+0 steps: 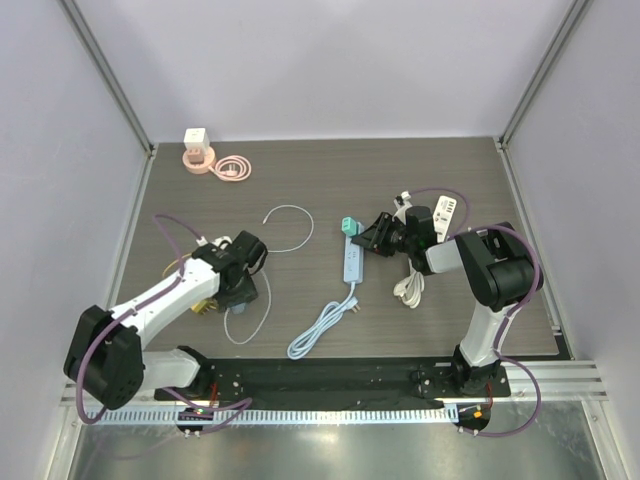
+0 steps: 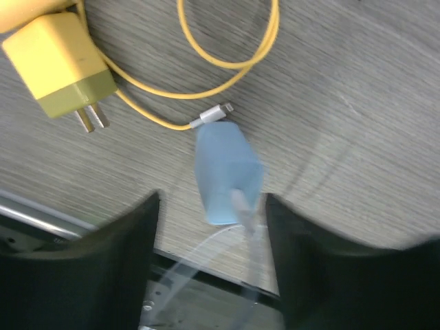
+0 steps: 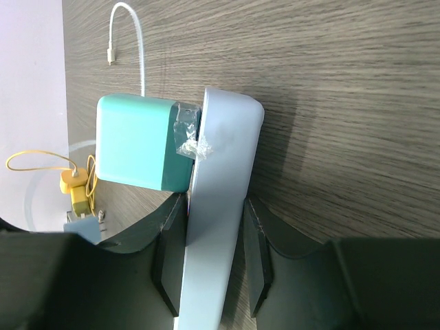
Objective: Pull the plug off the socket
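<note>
The teal plug [image 3: 134, 141] sits plugged into the side of the pale blue socket strip [image 3: 223, 151], near its far end. My right gripper [image 3: 213, 206] is shut on the strip's body just behind the plug, one pad on each face. From above, the strip [image 1: 353, 265] lies mid-table with the plug [image 1: 347, 225] at its far end and the right gripper [image 1: 372, 238] beside it. My left gripper [image 2: 212, 203] stands open over a light blue charger [image 2: 227, 172] that is falling to the table, touching neither finger. In the top view the left gripper [image 1: 240, 285] is left of centre.
A yellow charger [image 2: 62, 65] with its yellow cable [image 2: 227, 62] lies beside the blue one. A pink charger and coiled cable [image 1: 205, 158] sit at the back left. A white cable [image 1: 290, 225] curves mid-table, and a white adapter [image 1: 447, 210] and bundled cord [image 1: 408, 287] lie by the right arm.
</note>
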Tool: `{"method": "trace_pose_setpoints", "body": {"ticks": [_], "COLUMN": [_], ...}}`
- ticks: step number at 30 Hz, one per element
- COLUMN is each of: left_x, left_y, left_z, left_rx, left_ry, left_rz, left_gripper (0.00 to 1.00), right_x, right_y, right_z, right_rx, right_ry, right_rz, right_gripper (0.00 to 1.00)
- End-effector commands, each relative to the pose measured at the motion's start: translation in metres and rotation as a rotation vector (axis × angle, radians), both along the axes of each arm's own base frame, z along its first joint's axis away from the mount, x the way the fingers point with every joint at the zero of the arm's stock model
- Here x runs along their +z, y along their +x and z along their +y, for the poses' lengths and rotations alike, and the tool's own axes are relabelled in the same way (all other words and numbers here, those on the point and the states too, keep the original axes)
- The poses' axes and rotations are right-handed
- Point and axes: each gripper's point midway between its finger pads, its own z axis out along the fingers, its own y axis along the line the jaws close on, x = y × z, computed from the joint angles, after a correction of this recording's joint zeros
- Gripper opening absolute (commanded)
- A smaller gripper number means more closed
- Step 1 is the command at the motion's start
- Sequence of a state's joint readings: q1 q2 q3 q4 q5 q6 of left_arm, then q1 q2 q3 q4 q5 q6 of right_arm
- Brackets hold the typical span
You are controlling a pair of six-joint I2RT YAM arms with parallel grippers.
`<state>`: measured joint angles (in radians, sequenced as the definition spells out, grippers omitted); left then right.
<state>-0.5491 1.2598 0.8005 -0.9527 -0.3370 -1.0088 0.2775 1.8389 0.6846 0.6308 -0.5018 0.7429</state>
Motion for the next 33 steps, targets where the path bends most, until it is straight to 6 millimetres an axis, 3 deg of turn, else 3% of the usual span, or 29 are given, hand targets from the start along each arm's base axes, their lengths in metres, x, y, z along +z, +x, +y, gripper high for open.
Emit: {"method": "trace_pose_setpoints", "body": {"ticks": [1, 4, 8, 12, 13, 16, 21, 24, 25, 26, 28, 29, 30, 31, 32, 33], "left_x": [0.022, 0.039, 0.069, 0.104, 0.117, 0.136, 0.15, 0.159, 0.169, 0.156, 0.165, 0.145, 0.157, 0.155, 0.135, 0.146], "left_y": [0.02, 0.023, 0.036, 0.055, 0.07, 0.086, 0.106, 0.128, 0.136, 0.145, 0.157, 0.165, 0.176, 0.177, 0.184, 0.194], "left_z": [0.004, 0.004, -0.012, -0.048, -0.063, -0.092, -0.114, -0.135, -0.15, -0.16, -0.186, -0.198, -0.212, -0.225, -0.235, -0.244], "left_rx": [0.029, 0.032, -0.056, -0.198, -0.229, -0.319, -0.342, -0.353, -0.384, -0.395, -0.454, -0.468, -0.494, -0.533, -0.544, -0.565], "left_ry": [0.017, 0.008, -0.069, -0.238, -0.296, -0.4, -0.441, -0.514, -0.567, -0.574, -0.639, -0.638, -0.662, -0.668, -0.659, -0.663], "left_rz": [-0.103, -0.131, -0.203, -0.328, -0.407, -0.466, -0.466, -0.53, -0.554, -0.515, -0.506, -0.461, -0.495, -0.491, -0.455, -0.486], "left_gripper": [0.69, 0.79, 0.8, 0.81, 0.81, 0.8, 0.79, 0.8, 0.81, 0.82, 0.85, 0.85, 0.86, 0.86, 0.86, 0.84], "right_x": [-0.009, -0.011, -0.008, -0.008, -0.008, -0.011, -0.013, -0.011, -0.01, -0.01, -0.01, -0.011, -0.01, -0.011, -0.01, -0.01], "right_y": [0.005, 0.004, 0.006, 0.003, 0.002, 0.003, 0.003, 0.003, 0.003, 0.003, 0.002, 0.002, 0.002, 0.001, 0.001, 0.001], "right_z": [-0.006, -0.006, -0.006, -0.006, -0.007, -0.007, -0.004, -0.004, -0.004, -0.004, -0.003, -0.004, -0.003, -0.003, -0.003, -0.002], "right_rx": [0.019, 0.019, 0.021, 0.027, 0.027, 0.027, 0.036, 0.037, 0.037, 0.039, 0.04, 0.04, 0.043, 0.044, 0.045, 0.049], "right_ry": [-0.067, -0.066, -0.064, -0.073, -0.072, -0.076, -0.07, -0.063, -0.062, -0.059, -0.058, -0.059, -0.057, -0.057, -0.057, -0.056], "right_rz": [-0.044, -0.038, -0.043, -0.036, -0.037, -0.029, -0.018, -0.02, -0.023, -0.022, -0.021, -0.02, -0.021, -0.018, -0.02, -0.02], "right_gripper": [0.01, 0.01, 0.01, 0.01, 0.02, 0.02, 0.02, 0.02, 0.02, 0.02, 0.02, 0.02, 0.03, 0.03, 0.03, 0.03]}}
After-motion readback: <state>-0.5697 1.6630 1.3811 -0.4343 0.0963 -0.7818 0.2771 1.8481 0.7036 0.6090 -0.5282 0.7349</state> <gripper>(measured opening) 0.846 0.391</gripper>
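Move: The teal plug on the blue strip stands roughly 20 cm ahead of the left hand, 24 cm to its right and 3 cm lower. The strip's middle lies about 12 cm ahead and 25 cm right, its coiled cord some 6 cm back and 18 cm right. The just-freed blue plug is right under the left fingers, the yellow plug 8 cm left, level with them. The plug sits some 3 cm ahead and 2 cm left of the right hand, slightly higher. The right fingers keep their pinch on the blue strip near the teal plug. The left fingers open wide over the blue plug they have already freed and lift away, then swing right and forward towards the teal plug, travelling about 20 cm right, 18 cm forward and 12 cm up. The left wrist tips its fingers forward and to the right, turning some 25 degrees clockwise. ##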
